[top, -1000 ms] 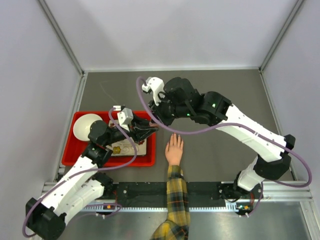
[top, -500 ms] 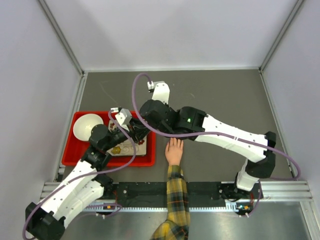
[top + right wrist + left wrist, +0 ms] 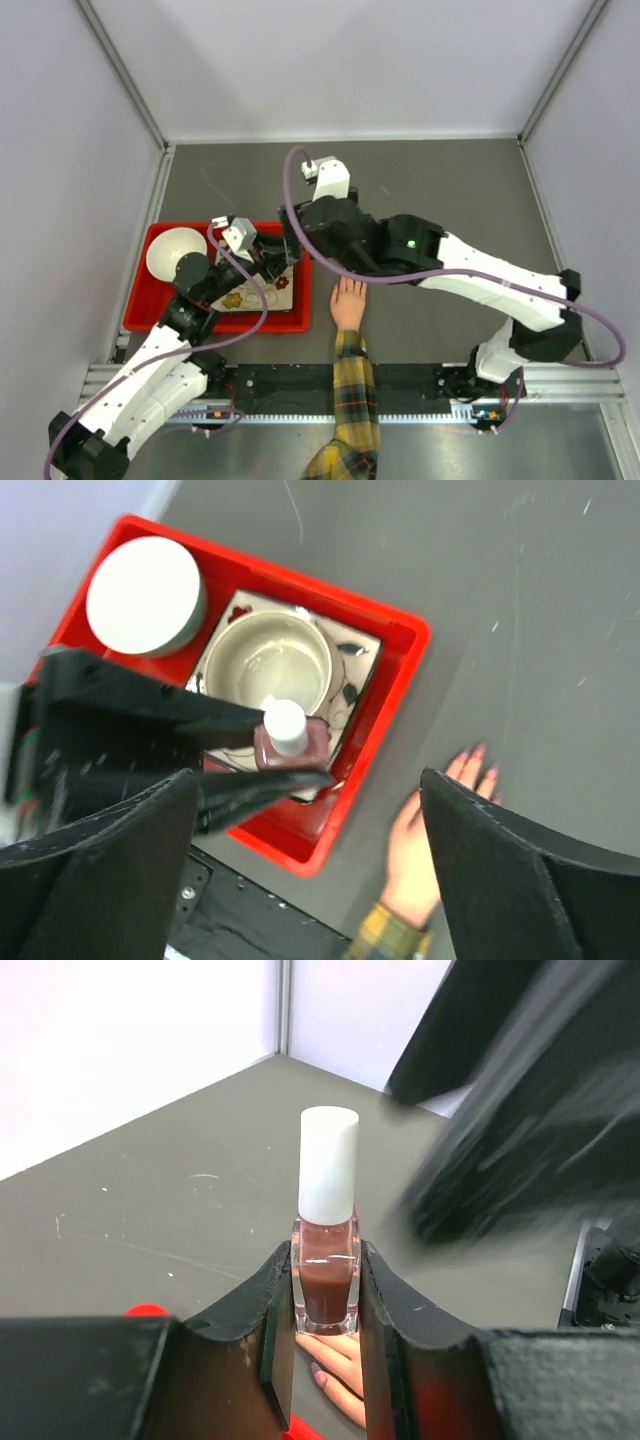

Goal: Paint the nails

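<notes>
A light-skinned hand (image 3: pixel 348 303) in a yellow plaid sleeve lies flat on the grey table beside the red tray. Its nails (image 3: pixel 477 752) look pinkish in the right wrist view, and one nail (image 3: pixel 325 1375) shows below the left fingers. My left gripper (image 3: pixel 325 1310) is shut on a square glass polish bottle (image 3: pixel 327 1278) of dark red-brown polish with a white cap (image 3: pixel 328 1165), held upright. My right gripper (image 3: pixel 310 780) hangs wide open just above that bottle (image 3: pixel 290 742), touching nothing. In the top view the right wrist (image 3: pixel 330 225) covers the bottle.
The red tray (image 3: pixel 140 310) at the left holds an upturned white bowl (image 3: pixel 175 250) and a cream bowl (image 3: pixel 270 660) on a patterned plate (image 3: pixel 355 665). White walls enclose the table on three sides. The arm bases and a black rail run along the near edge.
My right gripper has now opened wide above the bottle. The left gripper stays shut on the bottle. The hand has not moved.
</notes>
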Controlling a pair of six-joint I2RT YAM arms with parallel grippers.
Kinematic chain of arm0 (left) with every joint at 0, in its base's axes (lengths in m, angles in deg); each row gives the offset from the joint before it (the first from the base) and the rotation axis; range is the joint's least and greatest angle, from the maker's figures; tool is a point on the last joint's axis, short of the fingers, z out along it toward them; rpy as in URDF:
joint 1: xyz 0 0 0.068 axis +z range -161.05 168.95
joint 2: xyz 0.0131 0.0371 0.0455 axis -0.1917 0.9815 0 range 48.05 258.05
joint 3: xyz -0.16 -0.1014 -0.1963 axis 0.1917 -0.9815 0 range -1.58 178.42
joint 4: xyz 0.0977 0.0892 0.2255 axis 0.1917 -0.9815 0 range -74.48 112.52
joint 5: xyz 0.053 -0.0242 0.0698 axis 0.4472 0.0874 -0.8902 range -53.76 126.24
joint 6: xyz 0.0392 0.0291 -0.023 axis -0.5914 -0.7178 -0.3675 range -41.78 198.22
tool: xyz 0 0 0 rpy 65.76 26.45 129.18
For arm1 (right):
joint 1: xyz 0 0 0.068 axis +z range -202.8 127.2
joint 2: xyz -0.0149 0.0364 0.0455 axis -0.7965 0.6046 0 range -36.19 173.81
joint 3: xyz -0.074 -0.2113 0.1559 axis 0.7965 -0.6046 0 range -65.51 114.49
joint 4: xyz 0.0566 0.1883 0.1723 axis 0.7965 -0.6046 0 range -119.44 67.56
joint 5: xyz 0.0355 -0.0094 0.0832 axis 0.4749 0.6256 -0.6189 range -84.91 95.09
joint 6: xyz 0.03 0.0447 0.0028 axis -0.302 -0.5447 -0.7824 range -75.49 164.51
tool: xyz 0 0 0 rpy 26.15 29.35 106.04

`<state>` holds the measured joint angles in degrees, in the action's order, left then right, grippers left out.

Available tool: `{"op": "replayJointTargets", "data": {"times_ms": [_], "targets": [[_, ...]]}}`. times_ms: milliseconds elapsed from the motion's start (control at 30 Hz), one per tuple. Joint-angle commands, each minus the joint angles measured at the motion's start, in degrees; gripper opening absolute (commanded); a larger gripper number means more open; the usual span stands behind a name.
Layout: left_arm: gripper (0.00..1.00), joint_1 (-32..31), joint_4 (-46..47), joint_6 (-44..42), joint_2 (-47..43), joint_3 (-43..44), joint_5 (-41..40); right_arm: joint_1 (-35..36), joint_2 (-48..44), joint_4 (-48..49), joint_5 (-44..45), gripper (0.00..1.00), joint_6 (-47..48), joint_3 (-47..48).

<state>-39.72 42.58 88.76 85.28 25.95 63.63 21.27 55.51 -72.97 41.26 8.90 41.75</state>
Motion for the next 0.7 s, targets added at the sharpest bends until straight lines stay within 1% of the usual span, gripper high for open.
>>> {"op": "replayJointTargets", "data": {"times_ms": [0, 33, 67, 100, 133, 167, 200, 233, 267, 300, 400, 500, 533, 567, 600, 667], "targets": [[0.00, 0.01, 2.80, -0.62, -0.67, 2.09, -0.33, -2.06, -8.72, 1.12, -1.86, 0.91, 14.39, 4.09], [0.00, 0.10, 2.97, -0.27, -0.41, 2.18, 0.80, -3.82, -9.69, 1.56, -5.45, 0.91, 17.04, 3.92], [0.00, 0.10, 3.06, -0.09, -0.32, 2.44, 2.03, -5.49, -11.70, 2.18, -15.32, 0.90, 19.42, 3.48], [0.00, 0.01, 3.24, 0.09, 0.38, 2.62, 3.87, -9.60, -12.42, 2.88, -21.68, 0.90, 24.40, 2.44], [0.00, 0.01, 3.50, 0.87, 0.99, 3.05, 8.15, -11.55, -12.86, 2.62, -28.19, 0.86, 26.89, 2.25], [0.00, 0.10, 3.59, 1.31, 1.52, 3.84, 11.07, -13.05, -13.38, 2.10, -40.09, 0.83, 29.70, 2.25], [0.00, 0.10, 4.02, 1.84, 2.83, 4.11, 13.45, -14.28, -13.48, 1.49, -44.55, 0.81, 34.86, 1.64], [0.00, 0.01, 4.72, 3.50, 3.71, 4.29, 15.91, -16.12, -13.39, -0.87, -48.60, 0.79, 37.78, 1.29], [0.00, 0.10, 6.04, 4.47, 4.42, 4.64, 20.54, -16.58, -13.04, -2.29, -53.52, 0.79, 39.99, 1.54], [0.00, 0.10, 6.31, 5.18, 5.73, 4.90, 22.07, -16.84, -11.65, -3.26, -54.26, 0.78, 42.79, 2.42], [0.00, 0.10, 6.84, 6.77, 7.06, 5.34, 26.30, -18.07, -8.92, -7.22, -59.44, 0.75, 45.54, 4.71], [0.00, 0.10, 7.37, 7.38, 7.33, 5.34, 27.36, -18.25, -7.68, -7.57, -63.13, 0.66, 46.69, 4.36], [0.00, 0.01, 7.46, 7.73, 7.50, 5.34, 27.71, -18.25, -6.55, -7.92, -64.36, 0.59, 46.78, 4.62], [0.00, 0.01, 7.46, 7.82, 7.50, 5.43, 27.97, -18.25, -6.01, -8.36, -64.90, 0.55, 46.78, 5.23], [0.00, 0.10, 7.80, 8.00, 7.68, 5.52, 28.41, -18.25, -5.49, -8.71, -65.16, 0.53, 46.69, 5.32], [0.00, 0.01, 8.42, 8.87, 7.77, 5.43, 28.94, -18.16, -4.60, -8.98, -64.91, 0.53, 46.95, 5.06]]}}
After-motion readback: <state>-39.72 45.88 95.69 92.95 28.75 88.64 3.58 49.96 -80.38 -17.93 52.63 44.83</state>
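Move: The polish bottle's white cap, already released, is only about 2 cm ahead of my open right fingers, 2 cm to their left and 1 cm below. It stands some 3 cm straight above my left hand's grip. From my right hand, the human hand lies about 8 cm right and 1 cm back, and the bowl 13 cm left and 7 cm ahead, both some 30 cm below. I swing my right hand up about 8 cm and off to the right of the cap, then bring it back, left and down over the cap, turning it some 55 degrees counter-clockwise while its fingers narrow but stay apart. Meanwhile my left hand keeps its pinch on the bottle and carries it about 5 cm back and a little less to the right, towards above the human hand, turning roughly 25 degrees clockwise. ##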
